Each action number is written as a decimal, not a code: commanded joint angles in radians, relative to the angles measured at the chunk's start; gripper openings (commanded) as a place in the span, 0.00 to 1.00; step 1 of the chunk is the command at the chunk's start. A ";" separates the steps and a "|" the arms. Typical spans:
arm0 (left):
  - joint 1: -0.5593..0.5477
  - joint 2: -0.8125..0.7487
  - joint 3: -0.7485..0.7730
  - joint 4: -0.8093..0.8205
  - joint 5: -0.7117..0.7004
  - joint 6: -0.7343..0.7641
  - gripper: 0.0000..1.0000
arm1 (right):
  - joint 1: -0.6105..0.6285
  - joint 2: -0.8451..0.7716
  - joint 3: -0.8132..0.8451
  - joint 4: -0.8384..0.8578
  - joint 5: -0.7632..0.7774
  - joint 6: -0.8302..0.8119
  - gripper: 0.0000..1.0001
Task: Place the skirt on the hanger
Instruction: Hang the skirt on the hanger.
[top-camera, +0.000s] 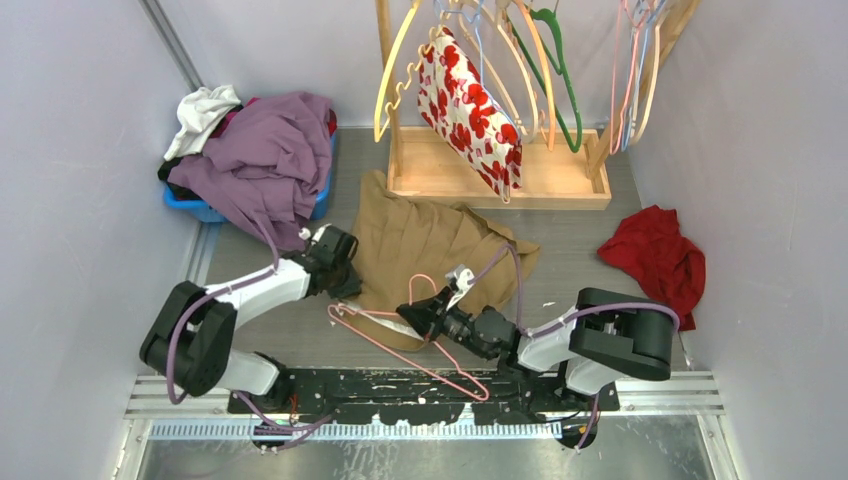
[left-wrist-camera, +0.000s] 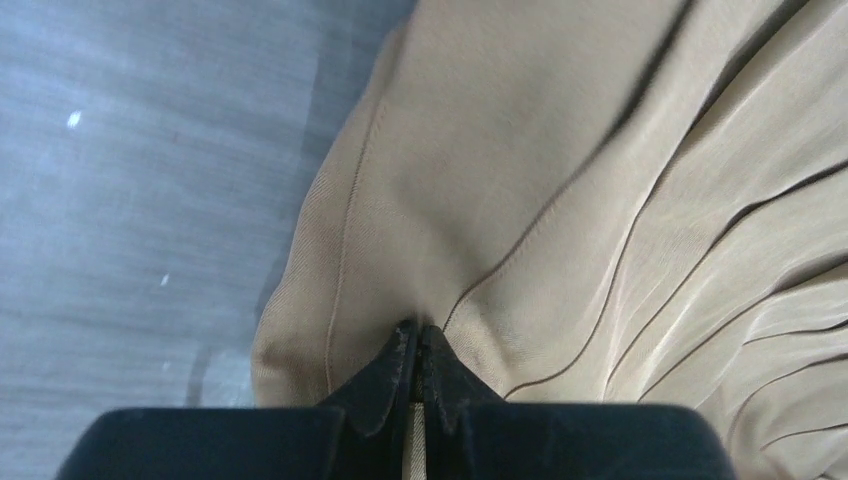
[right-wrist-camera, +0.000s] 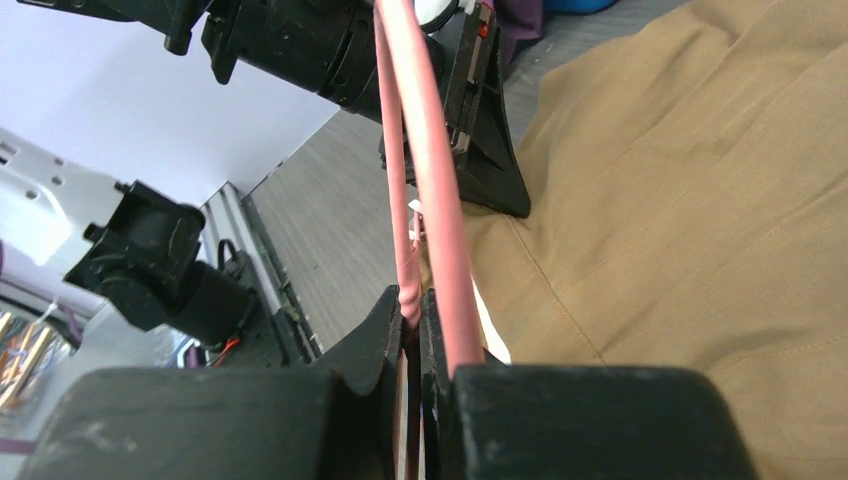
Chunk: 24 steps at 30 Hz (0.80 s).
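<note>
The tan pleated skirt lies spread on the table in front of the rack. My left gripper is at its near-left edge; in the left wrist view the left gripper is shut on a fold of the skirt near the waistband. The pink wire hanger lies over the skirt's near edge. My right gripper holds it; in the right wrist view the right gripper is shut on the hanger wire, with the skirt beyond.
A wooden rack at the back carries several hangers and a red-and-white floral garment. A blue bin heaped with purple and white clothes sits back left. A red cloth lies at the right.
</note>
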 joint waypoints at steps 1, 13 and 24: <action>0.062 0.111 0.051 0.080 -0.010 0.100 0.06 | -0.068 0.004 0.062 0.007 -0.081 0.002 0.01; 0.111 -0.191 0.058 0.021 0.076 0.245 0.48 | -0.067 -0.356 0.151 -0.517 -0.241 -0.032 0.02; 0.094 -0.413 -0.081 -0.133 0.130 0.137 0.65 | -0.066 -0.627 0.133 -0.899 -0.145 -0.011 0.02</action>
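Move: The left hand keeps a low pinch on the left corner of the brown skirt's waistband, right between its fingers; the hanger's left end lies about 4 cm behind that hand and 2 cm to its left. From the right hand, which holds the pink hanger at its neck, the waistband corner is some 14 cm left, 3 cm ahead and 7 cm below. The skirt's middle lies about 12 cm ahead, 6 cm right and 8 cm below the right hand. Forward first, the left hand draws the pinched waistband corner on about 4 cm, then opens its fingers wide, lets go and lifts some 9 cm clear, drifting back with its fingertips tilting forward about 15 degrees. The right hand keeps its grip on the pink hanger, nudges forward 2 cm, then backs off about 3 cm, rises some 6 cm, moves slightly right and begins to sink. ##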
